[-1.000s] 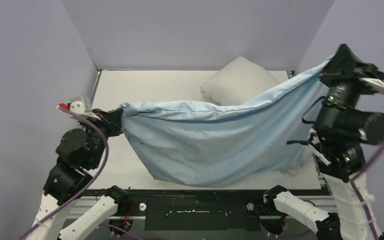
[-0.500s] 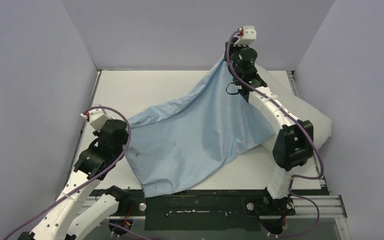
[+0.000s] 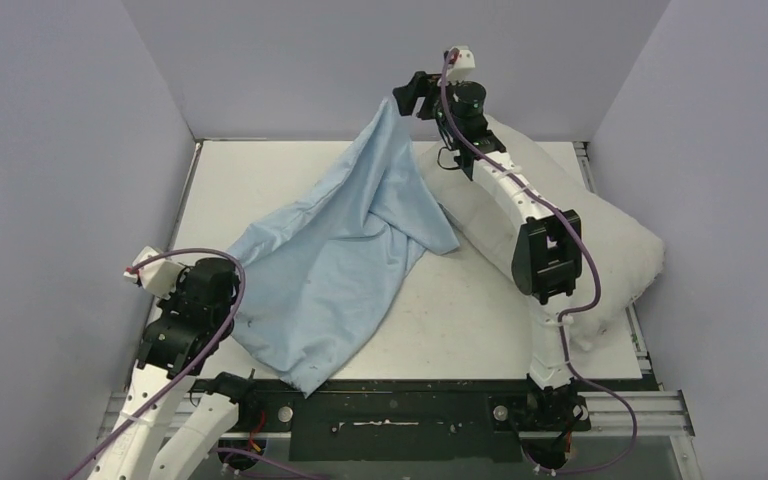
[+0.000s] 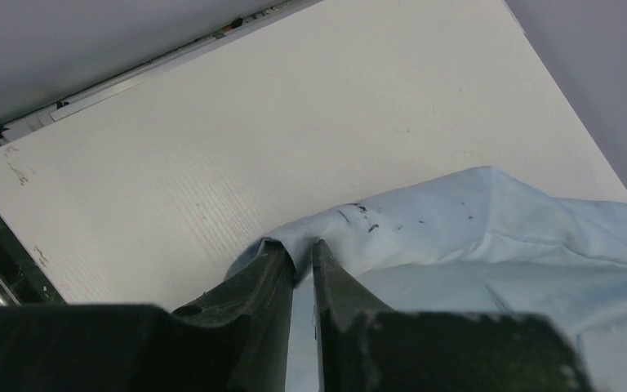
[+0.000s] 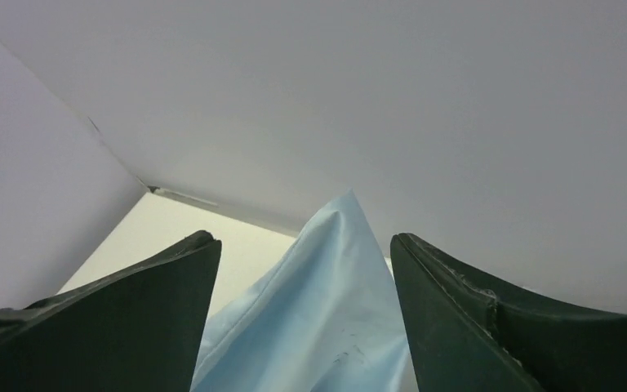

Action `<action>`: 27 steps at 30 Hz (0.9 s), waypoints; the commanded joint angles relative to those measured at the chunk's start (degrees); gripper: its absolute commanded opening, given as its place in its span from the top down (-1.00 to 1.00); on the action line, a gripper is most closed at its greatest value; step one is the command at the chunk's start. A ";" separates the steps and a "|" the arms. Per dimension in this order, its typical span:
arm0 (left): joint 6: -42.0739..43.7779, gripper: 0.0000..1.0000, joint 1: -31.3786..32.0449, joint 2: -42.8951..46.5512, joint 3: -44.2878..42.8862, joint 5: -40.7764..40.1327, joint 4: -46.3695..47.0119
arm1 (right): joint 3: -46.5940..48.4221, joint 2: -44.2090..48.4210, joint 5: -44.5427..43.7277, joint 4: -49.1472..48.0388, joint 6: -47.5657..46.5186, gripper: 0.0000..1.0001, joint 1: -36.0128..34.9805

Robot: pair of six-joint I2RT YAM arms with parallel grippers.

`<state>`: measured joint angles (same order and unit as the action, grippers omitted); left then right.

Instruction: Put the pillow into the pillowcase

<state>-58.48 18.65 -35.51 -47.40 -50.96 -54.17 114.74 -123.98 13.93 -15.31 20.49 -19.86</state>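
The light blue pillowcase (image 3: 340,250) slopes from a raised peak at the back centre down to the near left of the table. My left gripper (image 3: 230,278) is shut on its near-left corner, low over the table; the left wrist view shows the fingers (image 4: 302,249) pinching the cloth (image 4: 498,229). My right gripper (image 3: 407,97) is high at the back, jaws wide open (image 5: 300,238), with the pillowcase peak (image 5: 335,310) standing between the fingers. The off-white pillow (image 3: 615,250) lies along the right side, partly under my right arm.
The white table (image 3: 460,320) is boxed in by grey-lilac walls on the left, back and right. A black rail runs along the near edge (image 3: 390,400). My right arm stretches over the pillow towards the back wall.
My right arm swung from the far right to the back centre with the pillowcase corner; its jaws now stand open. My left gripper moved nearer and lower. The pillow is uncovered.
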 commanded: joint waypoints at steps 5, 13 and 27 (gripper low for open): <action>-0.40 0.27 -0.37 -0.48 -0.16 -1.39 3.47 | -3.24 6.73 2.56 14.92 1.33 -0.77 1.59; 18.23 -0.06 -0.45 -2.58 0.79 13.49 20.18 | -23.97 23.80 2.26 22.70 0.95 -0.81 1.97; 40.27 -0.70 -0.55 -13.54 -1.66 48.92 32.34 | -43.36 44.30 -15.91 33.80 -11.85 -0.96 1.89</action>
<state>-25.67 18.37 -48.45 -46.52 -12.14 -26.94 72.20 -82.74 6.85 14.94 14.26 -18.06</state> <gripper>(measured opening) 0.815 0.963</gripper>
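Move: My left hand still pinches the pillowcase's left corner; the case's middle lies about 13 cm ahead, 23 cm to the right and 14 cm below it. My right hand has already let go of the far corner. From it the pillow's middle is some 17 cm back, 37 cm right and 26 cm below, the case's right corner roughly 20 cm back, 18 cm right and 33 cm below, and the case's middle about 27 cm back, 14 cm left and 26 cm lower. I open my left hand, let go of the pillowcase corner, then sweep about 13 cm right and 8 cm forward over the cloth, turning some 45 degrees clockwise. My empty right hand opens wider and sinks about 9 cm, its fingers tipping down, then draws back some 19 cm and right 11 cm in the air towards the pillow. ##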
